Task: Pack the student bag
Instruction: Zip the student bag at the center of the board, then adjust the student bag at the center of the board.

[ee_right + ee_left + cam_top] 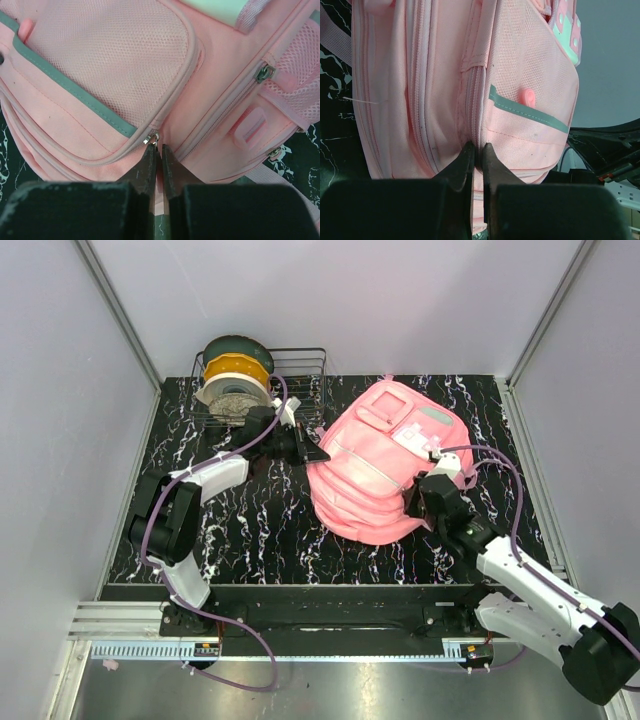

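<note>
The student bag (380, 470), a large pink backpack, lies on the black marbled table right of the middle. My left gripper (318, 452) is at the bag's left side. Its jaws (478, 148) are shut at the end of a zip seam, with a thin pink strip of the bag (420, 100) pinched between them. My right gripper (425, 490) is at the bag's right side. It (160, 148) is shut on the pink pull tab just below the metal zip slider (151, 137) of the mesh front pocket (115, 55).
A wire basket (305, 365) at the back left holds green, yellow and white plates (235, 380), close behind my left arm. Grey walls enclose the table on three sides. A purple cable loops over the bag's right edge (500, 465).
</note>
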Controlling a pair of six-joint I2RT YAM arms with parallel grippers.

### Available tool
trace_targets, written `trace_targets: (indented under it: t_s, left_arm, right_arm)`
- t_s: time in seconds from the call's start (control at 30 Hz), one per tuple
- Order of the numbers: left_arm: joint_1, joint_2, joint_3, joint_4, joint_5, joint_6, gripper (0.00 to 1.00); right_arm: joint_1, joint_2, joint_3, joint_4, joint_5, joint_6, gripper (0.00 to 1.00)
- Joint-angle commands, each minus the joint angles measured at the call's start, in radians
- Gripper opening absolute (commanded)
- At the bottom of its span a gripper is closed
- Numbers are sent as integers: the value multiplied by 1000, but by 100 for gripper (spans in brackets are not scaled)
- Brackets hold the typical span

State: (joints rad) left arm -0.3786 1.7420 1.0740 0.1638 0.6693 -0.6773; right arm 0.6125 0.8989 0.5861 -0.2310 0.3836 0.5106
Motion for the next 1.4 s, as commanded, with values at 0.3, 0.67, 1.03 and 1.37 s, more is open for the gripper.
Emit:
trace_targets:
  t_s: [0.3, 0.67, 1.03, 1.37]
  left_arm:
    - [29, -47, -20, 20, 61, 29, 0]
    - [17, -79, -63, 66, 61, 1, 0]
    - [-98, -160, -169, 176, 42, -91, 0]
    - [-290, -144, -194, 287, 59, -175, 0]
  right_arm:
    - [-56, -176, 83, -249, 182, 261, 83]
    - [-56, -23, 188, -314, 109, 477, 90]
    - [-213, 176, 267, -229, -118, 384, 91]
    - [-434, 460, 392, -70, -535, 157, 91]
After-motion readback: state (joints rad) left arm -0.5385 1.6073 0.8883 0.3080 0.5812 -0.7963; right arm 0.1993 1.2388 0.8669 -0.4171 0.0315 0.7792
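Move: The side zip's slider, on the bag's right flank, lies about 6 cm ahead and 6 cm right of the right hand and about 1 cm below it. The mint name patch is some 14 cm straight ahead of that hand, at about its height. From the left hand, already pinching the bag's left edge seam, the slider is some 24 cm right, 4 cm back and slightly lower. The dish rack stands about 15 cm ahead and 14 cm left of the left hand, a little lower. The mesh front pocket's zip pull comes free of the right fingers, which open wide as that hand lifts about 3.5 cm and draws right. It then pushes forward and down towards the side zip's slider, tipping down and turning clockwise. The bag's left edge stays pinched in the left hand, which holds nearly still, then hauls it about 6 cm back and some 4 cm right. ##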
